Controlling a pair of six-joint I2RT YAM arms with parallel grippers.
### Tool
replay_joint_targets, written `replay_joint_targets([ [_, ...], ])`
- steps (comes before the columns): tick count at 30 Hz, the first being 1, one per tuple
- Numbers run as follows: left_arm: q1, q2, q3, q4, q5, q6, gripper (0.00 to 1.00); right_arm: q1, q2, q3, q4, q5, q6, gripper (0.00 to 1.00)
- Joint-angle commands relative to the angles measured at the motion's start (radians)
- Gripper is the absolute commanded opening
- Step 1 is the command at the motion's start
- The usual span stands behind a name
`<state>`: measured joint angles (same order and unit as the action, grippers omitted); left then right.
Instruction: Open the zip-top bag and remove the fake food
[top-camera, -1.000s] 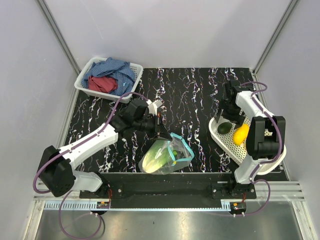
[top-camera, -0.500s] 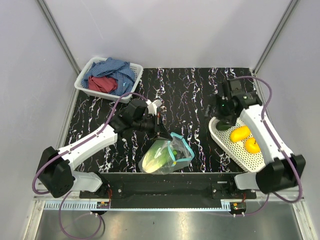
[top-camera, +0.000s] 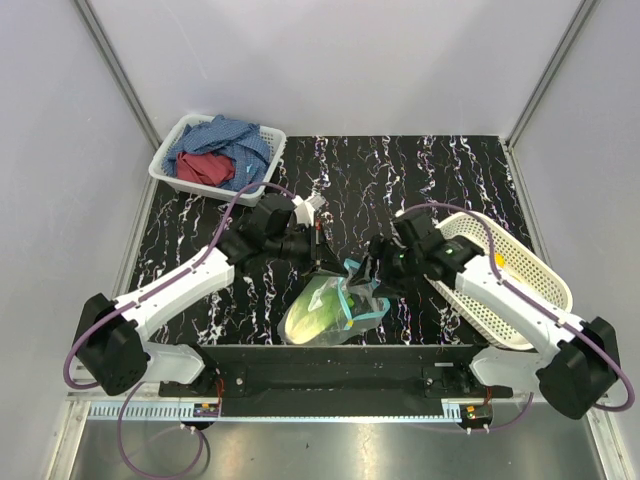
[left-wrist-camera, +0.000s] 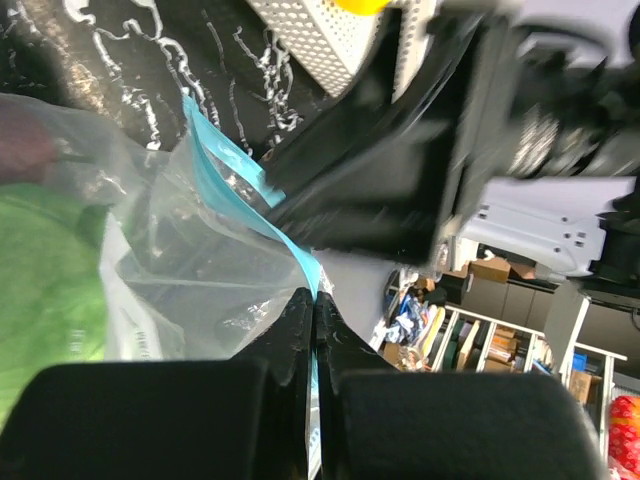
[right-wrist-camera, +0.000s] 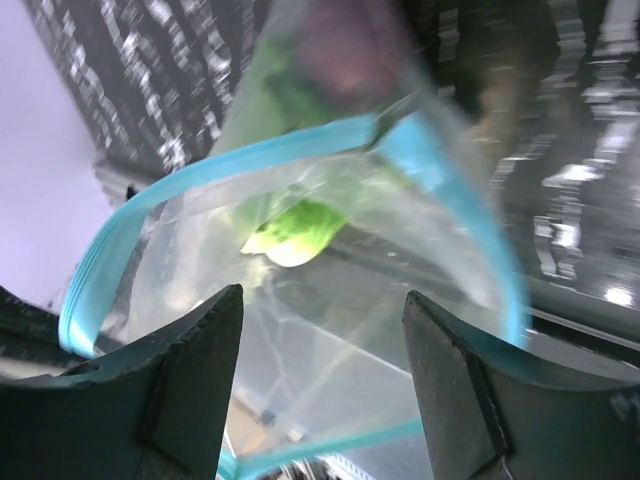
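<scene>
The zip-top bag (top-camera: 330, 310) lies at the table's front centre, clear, with a teal strip round its mouth. My left gripper (top-camera: 318, 258) is shut on that teal zip strip (left-wrist-camera: 300, 262) and holds the mouth's far edge up. My right gripper (top-camera: 372, 272) is open at the mouth's right side, its jaws wide apart in front of the bag's opening (right-wrist-camera: 322, 310). Inside the bag I see light-green lettuce (right-wrist-camera: 295, 225) and a dark purple-red piece (right-wrist-camera: 350, 40). A yellow lemon (top-camera: 497, 263) peeks from behind my right arm in the white basket.
The white perforated oval basket (top-camera: 520, 290) stands at the right, partly under my right arm. A white bin with blue and red cloths (top-camera: 215, 152) sits at the back left. Grey walls close the table on three sides.
My right arm has swung from the oval basket leftwards to the bag's mouth, and its jaws have narrowed a little. The left gripper keeps its hold on the zip strip.
</scene>
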<state>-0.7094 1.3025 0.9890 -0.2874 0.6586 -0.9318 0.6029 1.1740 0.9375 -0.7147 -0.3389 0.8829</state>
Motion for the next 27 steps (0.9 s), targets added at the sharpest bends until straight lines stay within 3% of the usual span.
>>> replay_joint_targets([
  [1, 0.004, -0.008, 0.074, 0.063, 0.035, -0.031, 0.00, 0.084, 0.053, -0.020, 0.208, -0.051, 0.106, 0.74],
  [11, 0.002, -0.017, 0.082, 0.105, 0.036, -0.091, 0.00, 0.107, 0.105, -0.147, 0.472, -0.012, 0.154, 0.89],
  [19, -0.025, -0.006, 0.069, 0.136, 0.023, -0.121, 0.00, 0.112, 0.216, -0.206, 0.649, -0.078, 0.157, 0.99],
  [27, -0.055, 0.000, 0.048, 0.145, 0.000, -0.130, 0.00, 0.120, 0.342, -0.215, 0.794, -0.160, 0.122, 1.00],
])
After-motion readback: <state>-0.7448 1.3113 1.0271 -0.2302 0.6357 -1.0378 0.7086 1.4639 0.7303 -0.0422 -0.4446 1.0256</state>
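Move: My left fingers are pinching the bag's teal rim. For my right hand, the fake lettuce in the bag lies about 10 cm to the left, 9 cm back and some 10 cm below; the middle of the open bag mouth is much nearer, around 3 cm back, 1 cm left and 5 cm down. The white basket stands roughly 32 cm right, 1 cm back and 12 cm lower. From my left hand the lettuce is some 12 cm back, 4 cm left and 16 cm down. I slip my open right hand in at the bag mouth, going left first and then left and down together, about 8 cm across and 7 cm lower, towards the lettuce. On the way my fingers spread to fully wide and tilt slightly flatter to the left. My left hand keeps its pinch on the rim and lifts it nearly 3 cm, easing to the right at the end. ##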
